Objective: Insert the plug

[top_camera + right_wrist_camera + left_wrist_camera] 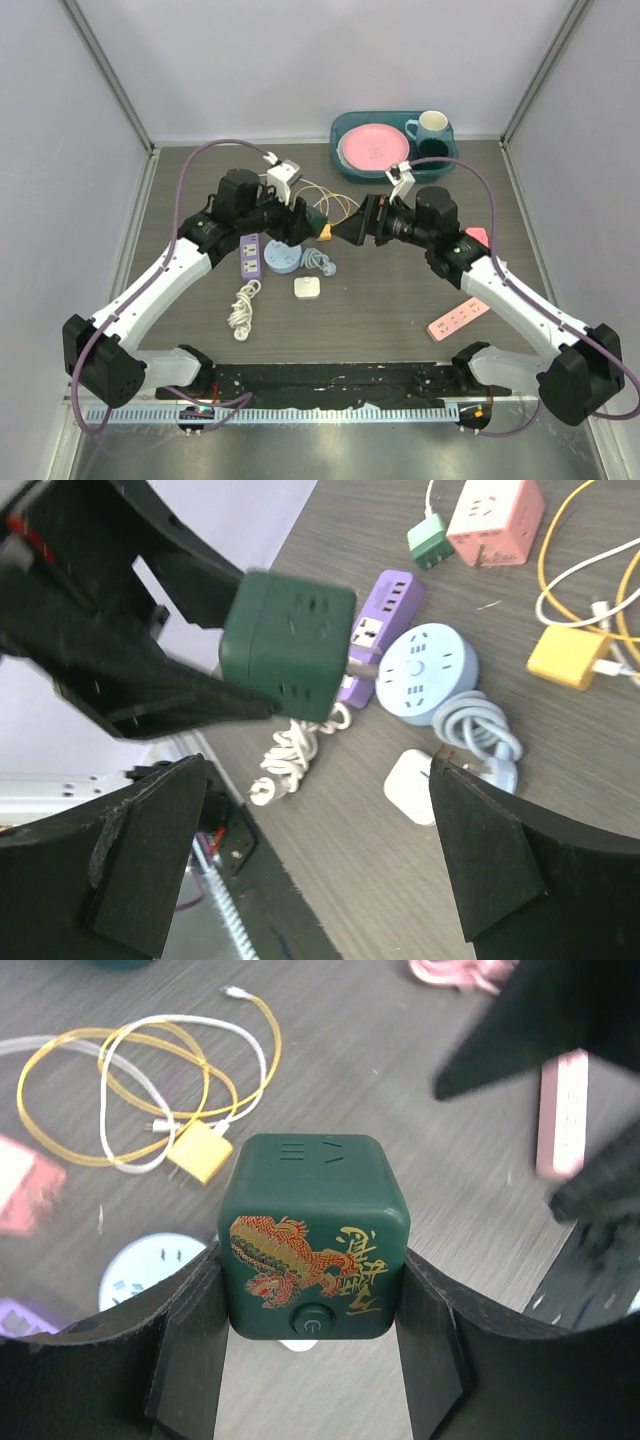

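The plug (310, 1235) is a dark green cube with a red and gold dragon and a round button on one face. My left gripper (312, 1295) is shut on it, one finger on each side, and holds it above the table. In the right wrist view the plug (290, 640) shows socket holes and a metal prong pointing towards the purple power strip (385, 610). My right gripper (318, 770) faces the cube, open, with nothing between its fingers. From above, the left gripper (312, 222) and the right gripper (345, 232) almost meet over the table's middle.
On the table lie a round blue socket (283, 258), a white adapter (307, 288), a coiled white cable (243, 305), a yellow charger (200, 1150) with looped cables, a pink cube (495, 520) and a pink strip (458, 318). A teal tray (345, 128) with plate and mug stands at the back.
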You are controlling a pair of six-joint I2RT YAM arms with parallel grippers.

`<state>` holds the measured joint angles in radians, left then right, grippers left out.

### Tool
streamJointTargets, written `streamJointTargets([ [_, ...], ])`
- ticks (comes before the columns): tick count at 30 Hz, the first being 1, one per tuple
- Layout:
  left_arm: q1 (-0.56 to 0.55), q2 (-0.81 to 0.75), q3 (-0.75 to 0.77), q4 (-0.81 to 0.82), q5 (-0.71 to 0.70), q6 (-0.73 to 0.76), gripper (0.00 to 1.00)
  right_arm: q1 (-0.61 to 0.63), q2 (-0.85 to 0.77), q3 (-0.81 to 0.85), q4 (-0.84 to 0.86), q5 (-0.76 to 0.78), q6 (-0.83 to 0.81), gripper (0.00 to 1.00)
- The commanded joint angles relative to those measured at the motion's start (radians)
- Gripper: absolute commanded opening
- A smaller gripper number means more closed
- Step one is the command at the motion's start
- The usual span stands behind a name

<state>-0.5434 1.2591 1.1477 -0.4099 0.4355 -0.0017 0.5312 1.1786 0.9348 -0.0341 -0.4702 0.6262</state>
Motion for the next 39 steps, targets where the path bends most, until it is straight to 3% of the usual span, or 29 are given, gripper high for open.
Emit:
streamJointTargets([
  [1,-0.003,-0.015,0.03,0.089,-0.331,-0.521,0.0,0.01,-0.102,-0.115,0.275,0.09,-0.144,0.99],
  [5,-0.001,-0.012,0.078,-0.052,-0.495,-0.76,0.0,0.024,-0.102,-0.152,0.299,0.076,-0.392,0.99],
  [9,-0.001,-0.015,0.118,-0.139,-0.547,-0.934,0.0,0.053,-0.07,-0.156,0.328,0.03,-0.586,0.99],
  [17,-0.001,-0.024,0.139,-0.204,-0.57,-1.233,0.0,0.125,0.05,-0.12,0.479,0.051,-0.71,1.0],
  [24,-0.009,-0.018,0.161,-0.225,-0.547,-1.304,0.0,0.294,0.124,-0.143,0.618,0.378,-0.904,1.0],
  [39,-0.041,-0.026,0.185,-0.25,-0.537,-1.374,0.0,0.395,0.309,-0.143,0.914,0.58,-1.126,1.0],
])
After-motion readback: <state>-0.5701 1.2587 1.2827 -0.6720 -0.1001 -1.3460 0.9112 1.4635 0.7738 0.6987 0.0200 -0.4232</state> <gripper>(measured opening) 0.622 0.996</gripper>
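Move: The left fingers already hold the green plug, its middle roughly 1 cm to the right of and 1 cm below that hand point; the open right gripper is about 8 cm to the right and 2 cm back. From the right hand the green plug lies some 7 cm left, 2 cm ahead and 2 cm below. On the table, about 20 cm under the right hand, are the yellow plug (5 cm left, 3 ahead), grey cable (6 left, 2 back) and blue disc (14 left, 1 back). Leftward about 8 cm, with some 3 cm forward and 3 cm down, the right hand comes in under the green plug, wide open, rolling about 65 degrees with its fingers still aimed forward-left. The left hand keeps its grip, swings and rolls some 80 degrees so its fingers point more forward, and shifts about 4 cm forward-left, then rises 2 to 3 cm in all. ##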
